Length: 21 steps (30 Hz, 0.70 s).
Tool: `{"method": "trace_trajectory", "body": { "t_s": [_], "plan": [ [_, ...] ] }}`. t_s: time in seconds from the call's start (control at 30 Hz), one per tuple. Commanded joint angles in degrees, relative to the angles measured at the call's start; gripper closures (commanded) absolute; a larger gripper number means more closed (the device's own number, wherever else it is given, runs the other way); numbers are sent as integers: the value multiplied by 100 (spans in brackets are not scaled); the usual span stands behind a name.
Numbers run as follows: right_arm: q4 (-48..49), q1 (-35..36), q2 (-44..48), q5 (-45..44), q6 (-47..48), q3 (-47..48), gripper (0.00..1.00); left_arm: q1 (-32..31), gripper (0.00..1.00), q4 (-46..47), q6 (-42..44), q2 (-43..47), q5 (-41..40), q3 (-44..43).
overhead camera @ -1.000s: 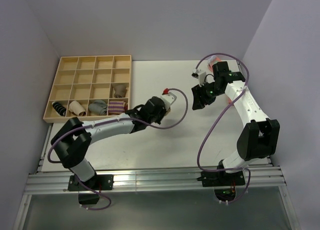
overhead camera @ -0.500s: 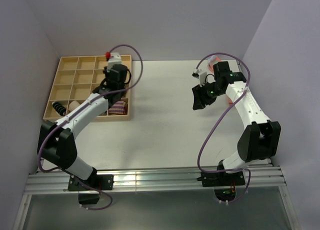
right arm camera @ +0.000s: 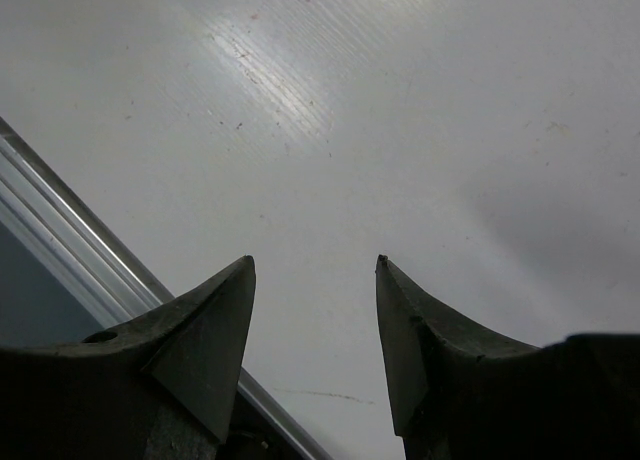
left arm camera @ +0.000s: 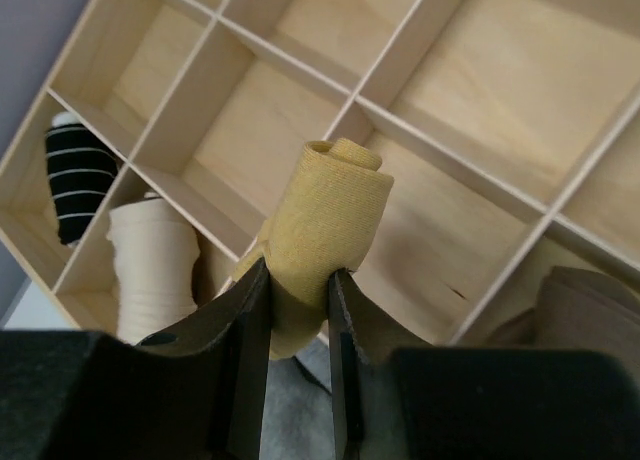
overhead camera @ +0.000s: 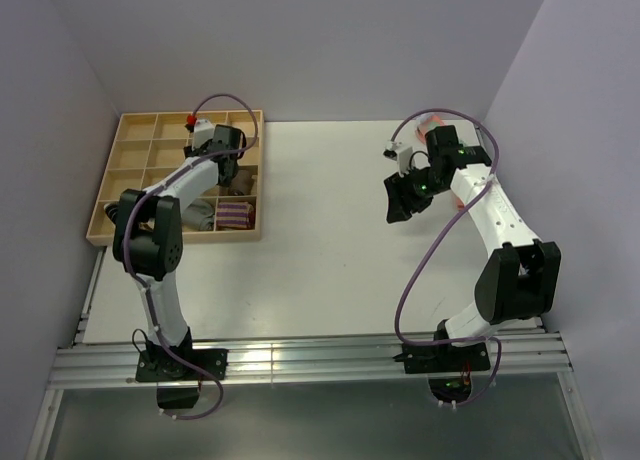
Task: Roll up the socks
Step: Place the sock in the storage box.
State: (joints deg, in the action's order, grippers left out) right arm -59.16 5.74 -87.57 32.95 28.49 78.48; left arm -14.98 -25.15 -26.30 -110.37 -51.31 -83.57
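Observation:
A mustard-yellow rolled bundle of socks [left arm camera: 325,215] is pinched between the black fingers of my left gripper [left arm camera: 298,270], which is shut on it. The bundle hangs above a middle compartment of the wooden divided tray [overhead camera: 132,130]. In the top view my left gripper [overhead camera: 222,145] is over the tray's right-hand columns and hides the socks. My right gripper [overhead camera: 400,195] hovers over the white table at the right, open, with nothing between its fingers [right arm camera: 225,310].
The tray's near row holds a black striped roll [left arm camera: 78,180], a cream roll [left arm camera: 155,265], a grey sock [overhead camera: 197,216] and a striped roll [overhead camera: 235,215]; a brown sock [left arm camera: 590,310] lies one row up. Some pink-orange fabric [overhead camera: 432,128] shows behind the right arm. A metal rail [overhead camera: 300,360] runs along the near edge.
My left arm has swung from the table's middle to the back left, over the tray, carrying the sock bundle. The right arm has barely moved.

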Motion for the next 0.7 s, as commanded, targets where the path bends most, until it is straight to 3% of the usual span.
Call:
{"method": "trace_trajectory", "body": {
  "t_s": [0.0, 0.13, 0.67],
  "plan": [
    [62, -46, 161, -61, 130, -113, 41, 92, 100, -255, -209, -204, 24, -379],
    [62, -38, 135, -69, 174, -192, 41, 206, 100, -535, -410, -590, 402, -581],
    [115, -38, 179, -69, 271, -394, 42, 364, 100, -209, -419, -1303, 1395, -458]
  ]
}}
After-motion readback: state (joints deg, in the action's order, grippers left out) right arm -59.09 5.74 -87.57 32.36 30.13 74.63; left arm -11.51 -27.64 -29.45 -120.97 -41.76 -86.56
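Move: Lying almost straight below the left hand, which already holds the rolled mustard sock, the empty compartment of the storage box is about 10 cm down, 2 cm ahead and 1 cm right. The brown sock is some 9 cm right of that compartment; the grey sock is about 9 cm behind it, with the beige sock 10 cm left of the grey one. From the idle right hand the compartment lies roughly 18 cm ahead, 46 cm left and 14 cm down. Sinking nearly straight down by about 8 cm, the left hand lowers the held mustard sock into the empty compartment left of the brown sock, fast at first and almost stopped at the end. The fingers keep their pinch while the wrist tips them some 10 degrees steeper. Meanwhile the empty right hand, still half open over bare table, eases about 2 cm down and slightly back. ##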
